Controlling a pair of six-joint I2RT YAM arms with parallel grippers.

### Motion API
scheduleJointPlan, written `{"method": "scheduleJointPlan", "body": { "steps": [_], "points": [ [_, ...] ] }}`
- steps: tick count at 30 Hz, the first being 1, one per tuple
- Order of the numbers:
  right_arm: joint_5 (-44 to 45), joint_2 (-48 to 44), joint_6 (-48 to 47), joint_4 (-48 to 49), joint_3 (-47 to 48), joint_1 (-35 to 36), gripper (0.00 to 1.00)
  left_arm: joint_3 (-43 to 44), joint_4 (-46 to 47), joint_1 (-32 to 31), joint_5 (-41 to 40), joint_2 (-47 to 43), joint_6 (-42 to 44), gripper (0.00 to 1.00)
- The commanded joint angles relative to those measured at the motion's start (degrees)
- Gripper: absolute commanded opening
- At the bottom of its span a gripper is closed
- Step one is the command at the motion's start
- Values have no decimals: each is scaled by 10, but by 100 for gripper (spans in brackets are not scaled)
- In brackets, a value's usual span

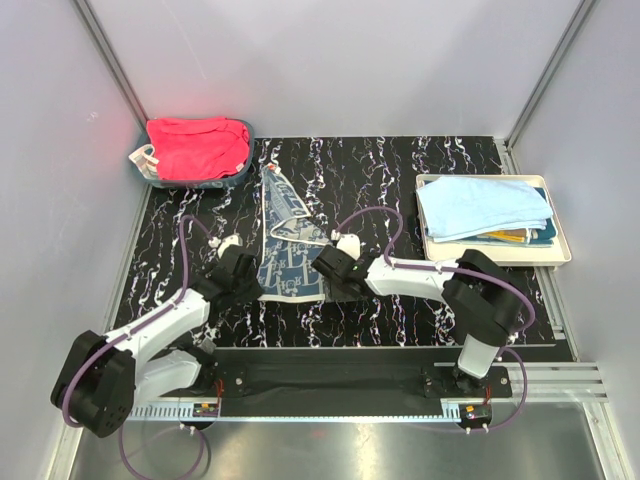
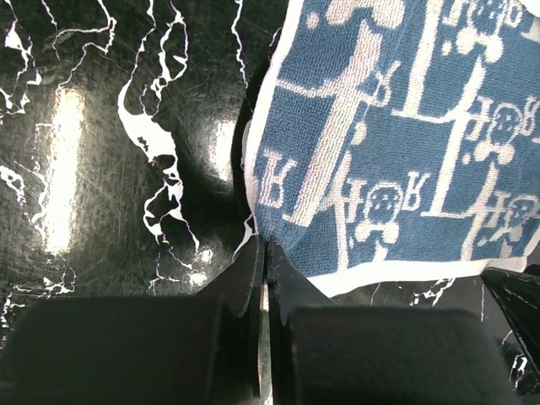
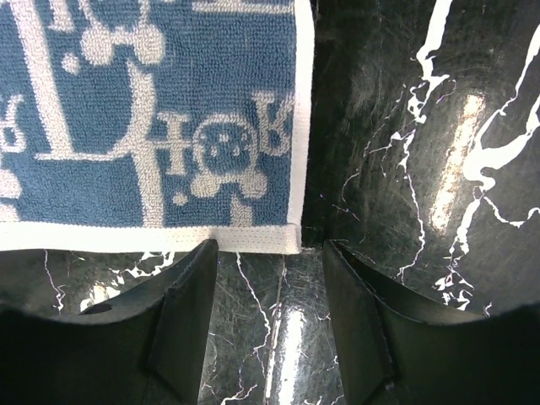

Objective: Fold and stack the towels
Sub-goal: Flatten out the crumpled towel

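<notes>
A dark blue towel with white print (image 1: pixel 290 250) lies partly spread on the black marbled table, its far part narrowing to a point near the bin. My left gripper (image 2: pixel 268 246) is shut on its near left corner (image 2: pixel 278 232), and in the top view this gripper (image 1: pixel 258 280) sits at the towel's left edge. My right gripper (image 3: pixel 270 253) stands open just short of the near right corner (image 3: pixel 291 236), touching nothing; from above it (image 1: pixel 322 266) is at the towel's right edge. A red-pink towel (image 1: pixel 197 146) fills the bin. A light blue towel (image 1: pixel 482 204) tops the folded stack on the tray.
The teal plastic bin (image 1: pixel 240 176) stands at the back left. The cream tray (image 1: pixel 560 250) sits at the right, with mustard and teal cloth edges (image 1: pixel 520 236) showing under the blue towel. Grey walls close in the table on three sides.
</notes>
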Motion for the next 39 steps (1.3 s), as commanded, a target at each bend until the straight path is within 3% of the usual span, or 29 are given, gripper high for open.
{"method": "scheduleJointPlan", "body": {
  "steps": [1, 8, 16, 23, 27, 32, 35, 39],
  "points": [
    [8, 3, 15, 26, -8, -8, 60, -6, 25, -2, 8, -2, 7, 0],
    [-1, -37, 17, 43, -29, -15, 62, -11, 21, -2, 6, -9, 8, 0],
    [-19, 6, 12, 51, -19, -29, 61, -14, 24, -3, 8, -9, 6, 0],
    [-1, 35, 14, 18, -12, -21, 54, -15, 23, -2, 11, -11, 7, 0],
    [8, 71, 10, -12, 4, -3, 46, -19, 28, -4, 17, -11, 5, 0],
    [12, 89, 8, -28, 22, 10, 26, -22, 29, -4, 18, -18, 4, 0],
    [18, 70, 6, -36, 23, 11, 8, -20, 25, -4, 19, -24, 5, 0],
    [47, 15, -11, -69, 37, 10, 0, 6, 4, -4, 16, -39, 20, 0]
  ]
}}
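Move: The near-right corner of the crumpled towel lies almost between the right hand's open fingers, roughly 1 cm to the right of their midpoint, level with it front to back and about 1 cm below. The turned-over flap lies some 12 cm ahead and 7 cm left, and the towel's far tip about 25 cm ahead and 13 cm left. From the left hand, still pinching the near-left corner, that near-right corner is about 17 cm to the right, level with it and 2 cm lower. Staying low over the table, the right hand eases forward about 2 cm past the near hem onto the towel's right side, then shifts some 1.5 cm left as its fingers close from a little over half open to shut, pinching the right edge just beside the near corner. The left hand keeps its shut grip on the near-left corner, settling back and down by barely 1 cm. ##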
